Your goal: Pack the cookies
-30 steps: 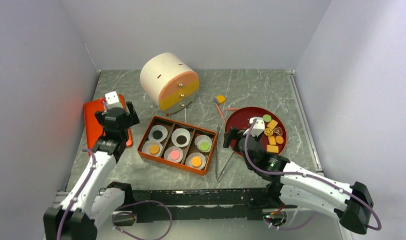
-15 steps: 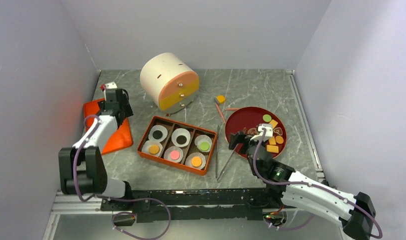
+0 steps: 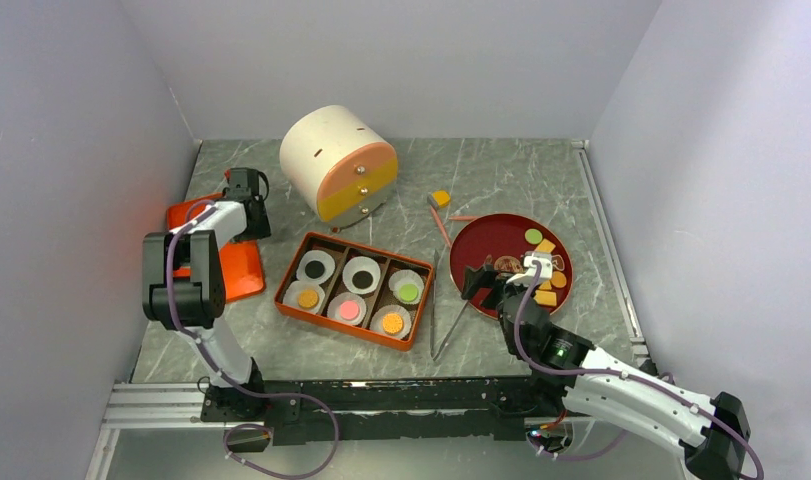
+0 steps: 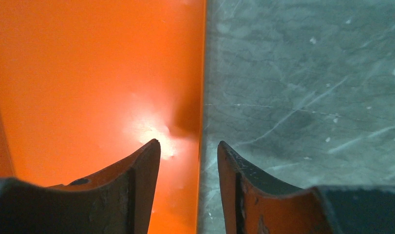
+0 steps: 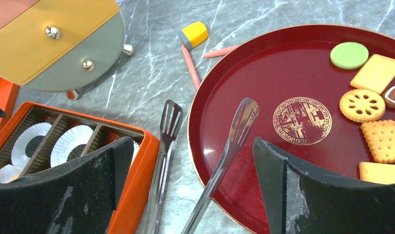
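Note:
Loose cookies (image 3: 546, 270) lie on the right half of a dark red plate (image 3: 491, 238): a green round one (image 5: 349, 54), a pale rectangle (image 5: 376, 73), a holed round one (image 5: 362, 105) and a square cracker (image 5: 384, 140). More cookies (image 3: 361, 280) sit in white paper cups inside the orange box (image 3: 284, 285). My right gripper (image 3: 493, 285) (image 5: 195, 156) hangs open over the plate's left rim, with the metal tongs (image 5: 232, 146) lying below between its fingers. My left gripper (image 3: 249, 215) (image 4: 188, 146) straddles the right edge of the flat orange lid (image 4: 88, 73), jaws narrow but apart, touching nothing.
A cream drum-shaped cabinet (image 3: 339, 163) with orange and yellow drawers stands at the back. A small yellow block (image 3: 440, 198) and thin pink sticks (image 3: 441, 228) lie between it and the plate. The orange lid (image 3: 236, 270) lies near the left wall.
My left arm has lowered its gripper toward the orange lid while its jaws narrowed. The right gripper slid slightly right over the tongs.

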You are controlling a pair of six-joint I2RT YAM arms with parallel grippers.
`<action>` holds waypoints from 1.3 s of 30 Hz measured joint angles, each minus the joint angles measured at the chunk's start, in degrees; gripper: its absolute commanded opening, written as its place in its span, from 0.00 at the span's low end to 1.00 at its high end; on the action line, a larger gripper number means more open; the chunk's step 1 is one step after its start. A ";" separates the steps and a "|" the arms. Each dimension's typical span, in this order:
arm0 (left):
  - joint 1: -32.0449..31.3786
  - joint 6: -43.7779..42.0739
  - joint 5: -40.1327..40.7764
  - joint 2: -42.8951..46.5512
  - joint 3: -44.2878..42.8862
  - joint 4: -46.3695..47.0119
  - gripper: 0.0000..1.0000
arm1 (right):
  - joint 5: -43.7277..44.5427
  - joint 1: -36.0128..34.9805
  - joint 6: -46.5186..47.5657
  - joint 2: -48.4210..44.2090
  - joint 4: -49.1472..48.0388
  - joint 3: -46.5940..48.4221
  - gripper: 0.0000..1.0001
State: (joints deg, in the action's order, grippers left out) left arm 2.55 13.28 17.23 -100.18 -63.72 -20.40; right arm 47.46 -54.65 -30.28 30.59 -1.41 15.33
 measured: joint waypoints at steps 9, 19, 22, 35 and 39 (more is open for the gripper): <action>0.96 -2.69 -2.51 -6.43 -3.87 -1.53 0.30 | -0.11 0.02 -0.17 -0.07 1.66 0.92 0.98; 1.97 -3.52 -7.15 -7.50 -5.07 -1.44 0.05 | -1.57 0.04 -0.31 -0.22 5.77 5.42 0.98; 2.75 -3.04 -8.74 -7.13 -5.09 -1.60 0.05 | -2.23 0.04 0.07 -0.22 6.75 6.69 0.98; 5.88 4.59 -12.70 11.34 -4.61 -2.29 0.05 | -12.11 0.11 5.90 2.84 8.07 11.34 0.98; 6.29 7.80 -13.22 17.53 -3.23 -0.85 0.05 | -16.11 0.11 9.42 5.25 7.56 13.66 0.99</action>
State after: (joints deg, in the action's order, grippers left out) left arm 8.84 21.08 4.01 -82.65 -66.96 -21.26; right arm 31.35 -54.54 -20.86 35.83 6.15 28.99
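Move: The orange lid lies beneath the left hand, its right edge almost straight under the open fingers; the lid's middle is about 8 cm left, 4 cm back and 4 cm below. The cookie box sits some 24 cm to that hand's right and 14 cm back; the white drum is about 18 cm right and 8 cm ahead. From the right hand, the lid is roughly 54 cm left, 11 cm ahead and 15 cm lower. Left hand sinks 3 cm, pinches the lid's right edge, then lifts 16 cm; right hand drifts up and left. ##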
